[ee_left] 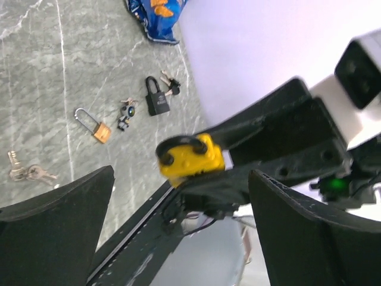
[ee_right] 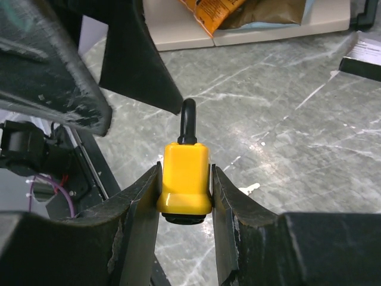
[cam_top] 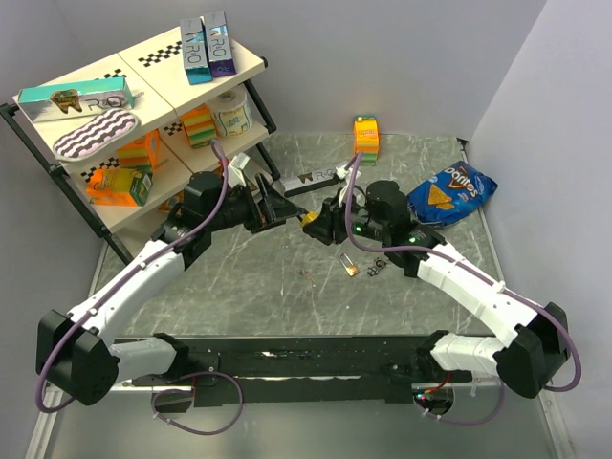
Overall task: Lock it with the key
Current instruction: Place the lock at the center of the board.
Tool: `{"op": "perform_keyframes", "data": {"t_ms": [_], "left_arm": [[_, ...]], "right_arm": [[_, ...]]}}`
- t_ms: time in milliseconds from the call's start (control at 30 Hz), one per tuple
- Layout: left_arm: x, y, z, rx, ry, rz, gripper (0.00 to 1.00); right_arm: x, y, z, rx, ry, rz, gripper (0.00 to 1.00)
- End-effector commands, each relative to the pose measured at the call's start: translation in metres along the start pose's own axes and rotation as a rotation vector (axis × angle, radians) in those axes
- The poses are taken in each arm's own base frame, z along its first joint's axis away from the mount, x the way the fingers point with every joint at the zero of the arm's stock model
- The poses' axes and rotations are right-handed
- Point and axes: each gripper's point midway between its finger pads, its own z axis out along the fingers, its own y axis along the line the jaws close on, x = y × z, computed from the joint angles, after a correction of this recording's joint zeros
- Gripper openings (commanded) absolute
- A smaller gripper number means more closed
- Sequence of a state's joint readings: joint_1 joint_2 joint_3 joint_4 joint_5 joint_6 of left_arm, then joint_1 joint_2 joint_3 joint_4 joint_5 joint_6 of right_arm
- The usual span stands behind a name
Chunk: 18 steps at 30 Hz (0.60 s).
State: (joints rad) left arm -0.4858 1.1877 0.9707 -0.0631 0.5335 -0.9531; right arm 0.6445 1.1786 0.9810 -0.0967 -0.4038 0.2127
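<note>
The lock [ee_right: 186, 179], a yellow block with a dark curved shackle, is held off the table with my right gripper [ee_right: 186, 168] shut on its two sides, shackle pointing away. In the top view the lock [cam_top: 311, 219] hangs between the two arms at mid-table. My left gripper [ee_left: 181, 174] faces it with jaws wide open and nothing between them; one of its fingers [ee_right: 140, 59] ends just short of the shackle. The key [ee_left: 25, 173], a small bunch, lies flat on the table below and apart from both grippers.
On the table lie a brass padlock with a long silver shackle [ee_left: 98, 128], a black padlock with keys [ee_left: 157, 98] and a small dark piece [ee_left: 125, 116]. A chip bag [cam_top: 449, 191] is at the right, a carton [cam_top: 365, 134] at the back, a stocked shelf [cam_top: 134, 115] at the left.
</note>
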Motion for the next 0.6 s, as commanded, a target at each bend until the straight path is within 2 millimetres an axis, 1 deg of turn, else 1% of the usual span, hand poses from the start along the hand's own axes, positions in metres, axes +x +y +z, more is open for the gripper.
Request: {"op": "perform_keyframes", "data": {"t_ms": [0, 167, 267, 300, 400, 433, 500, 533, 567], "left_arm": [[-0.012, -0.013, 0.006, 0.041, -0.056, -0.075, 0.97], [-0.002, -0.005, 0.017, 0.024, -0.023, -0.123, 0.91], [0.004, -0.007, 0.022, 0.022, -0.004, -0.125, 0.88], [0.007, -0.008, 0.023, 0.023, 0.005, -0.125, 0.86], [0.015, -0.01, 0.023, 0.039, 0.028, -0.141, 0.71], [0.018, -0.009, 0.023, 0.044, 0.034, -0.144, 0.63], [0.021, -0.006, 0.023, 0.039, 0.04, -0.152, 0.56], [0.021, -0.007, 0.022, 0.041, 0.039, -0.149, 0.47], [0.022, -0.006, 0.022, 0.041, 0.039, -0.147, 0.43]], "right_arm": [[-0.055, 0.028, 0.001, -0.057, -0.18, -0.031, 0.0], [-0.055, 0.032, 0.009, -0.056, -0.183, -0.033, 0.0], [-0.054, 0.034, 0.013, -0.053, -0.183, -0.033, 0.0], [-0.057, 0.033, 0.014, -0.043, -0.189, -0.035, 0.0], [-0.057, 0.032, 0.017, -0.034, -0.186, -0.034, 0.0], [-0.057, 0.032, 0.017, -0.032, -0.188, -0.031, 0.0], [-0.055, 0.032, 0.018, -0.033, -0.185, -0.028, 0.0], [-0.055, 0.031, 0.018, -0.033, -0.186, -0.027, 0.0], [-0.054, 0.032, 0.019, -0.037, -0.182, -0.026, 0.0]]}}
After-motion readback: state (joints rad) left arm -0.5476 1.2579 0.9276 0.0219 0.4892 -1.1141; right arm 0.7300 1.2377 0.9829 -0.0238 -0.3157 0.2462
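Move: The yellow lock, held in the right fingertips with its shackle toward the left hand, lies about 6 cm right of the left hand, 1 cm back and 2 cm below. From the right hand, the open left fingers it is taken to are roughly 5 cm left, 1 cm ahead and 2 cm up. On the table some 24 cm below, the brass padlock lies about 13 cm right of the left hand and 3 cm back, the keychain 6 cm farther right, also 3 cm back. The yellow lock, still gripped by the right fingers, is carried about 2.5 cm left into the open left gripper. Meanwhile the left hand comes right and sinks, some 2 cm each way, its fingers tipping down nearly 10 degrees, and closes from wide open to about half, one finger on either side of the lock body. By the end its pads touch the lock's sides; the right grip stays unchanged. ##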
